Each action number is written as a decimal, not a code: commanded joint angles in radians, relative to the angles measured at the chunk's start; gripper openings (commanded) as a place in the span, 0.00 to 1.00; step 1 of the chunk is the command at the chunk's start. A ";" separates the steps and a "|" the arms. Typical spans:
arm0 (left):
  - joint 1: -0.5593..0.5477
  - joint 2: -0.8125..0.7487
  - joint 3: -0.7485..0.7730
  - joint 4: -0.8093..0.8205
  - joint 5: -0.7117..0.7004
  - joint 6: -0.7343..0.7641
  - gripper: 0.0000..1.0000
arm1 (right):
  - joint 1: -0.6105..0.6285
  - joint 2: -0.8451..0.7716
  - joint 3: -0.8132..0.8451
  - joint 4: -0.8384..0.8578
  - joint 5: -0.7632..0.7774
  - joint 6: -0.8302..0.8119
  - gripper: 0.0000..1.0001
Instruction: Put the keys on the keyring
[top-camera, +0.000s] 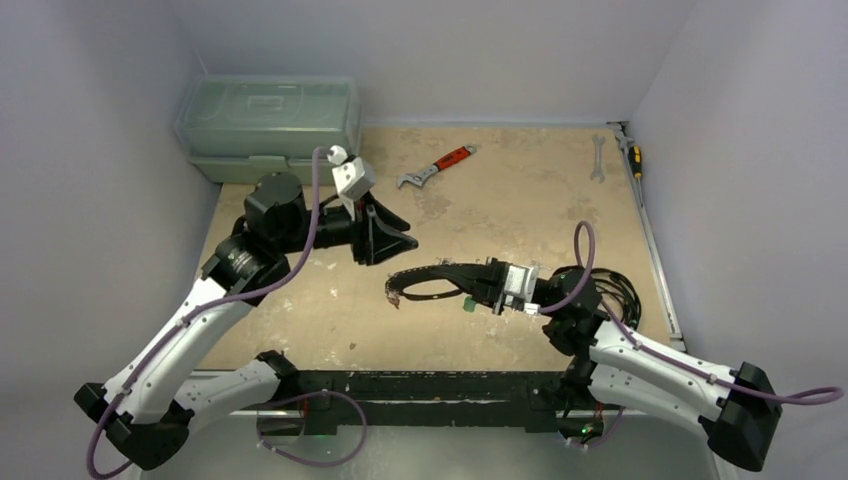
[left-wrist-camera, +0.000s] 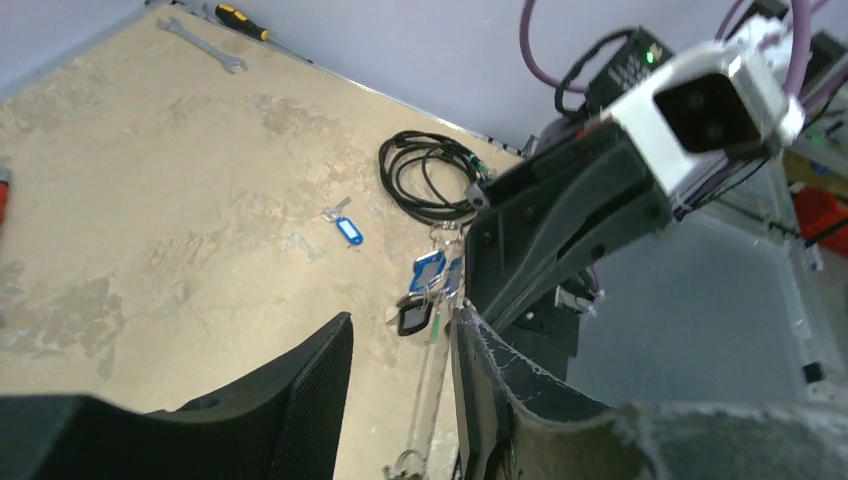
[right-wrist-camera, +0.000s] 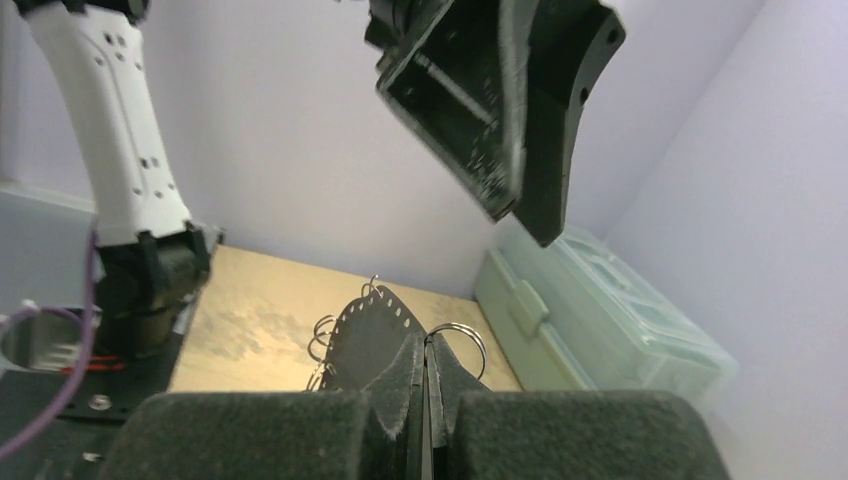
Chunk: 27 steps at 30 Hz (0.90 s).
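My right gripper (top-camera: 462, 285) (right-wrist-camera: 428, 345) is shut on the keyring (right-wrist-camera: 457, 325), a thin silvery wire loop sticking out past its fingertips. A black perforated strap (right-wrist-camera: 365, 335) with small rings hangs from the gripper. In the left wrist view the keyring's wire (left-wrist-camera: 420, 400) hangs in the air. A bunch of keys (left-wrist-camera: 432, 275) with blue and black tags hangs at its far end under the right gripper; a green tag (top-camera: 467, 306) shows from above. One blue-tagged key (left-wrist-camera: 347, 230) lies loose. My left gripper (top-camera: 400, 248) (left-wrist-camera: 403, 316) hovers open above, holding nothing.
A pale green toolbox (top-camera: 268, 125) (right-wrist-camera: 590, 310) stands at the back left. A red-handled wrench (top-camera: 438, 168), a silver spanner (top-camera: 597, 158) and a screwdriver (top-camera: 632, 155) lie along the back. A coiled black cable (left-wrist-camera: 425, 175) rests by the right arm.
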<state>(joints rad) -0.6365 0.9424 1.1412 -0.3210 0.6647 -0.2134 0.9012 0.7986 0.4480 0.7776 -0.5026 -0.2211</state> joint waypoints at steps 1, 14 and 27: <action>-0.002 0.083 0.142 -0.135 -0.085 -0.114 0.39 | 0.005 0.012 0.014 -0.027 0.109 -0.171 0.00; -0.004 0.243 0.242 -0.327 -0.102 -0.114 0.39 | 0.086 0.067 0.049 -0.162 0.306 -0.343 0.00; -0.068 0.345 0.241 -0.355 -0.179 -0.159 0.35 | 0.093 0.101 0.035 -0.111 0.363 -0.334 0.00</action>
<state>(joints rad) -0.6846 1.2716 1.3437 -0.6716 0.5182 -0.3325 0.9882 0.8944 0.4507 0.5621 -0.1890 -0.5434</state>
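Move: The right hand already pinches the keyring near a small split ring, which juts about 1 cm forward and left of its fingertips. From the open left hand that split ring lies about 2 cm back, 4 cm to the right and 3 cm below. The keyring's red-tagged end is roughly 10 cm back, 3 cm left and 8 cm below the left hand; the green tag hangs some 9 cm back, 10 cm right and 8 cm below. The left hand closes in on the split ring from above and from the far side, first going forward about 3 cm and then mostly down, some 8 cm in all, easing to the right as it dips its fingers and rolls some 30 degrees, with the gap between them staying part-open. The right hand keeps its pinch on the keyring and carries it down about 7 cm and forward 5 cm, tipping its left-pointing fingers down and turning clockwise by about 15 degrees, so that the held ring comes up close to the left fingertips; whether they touch can't be seen. ##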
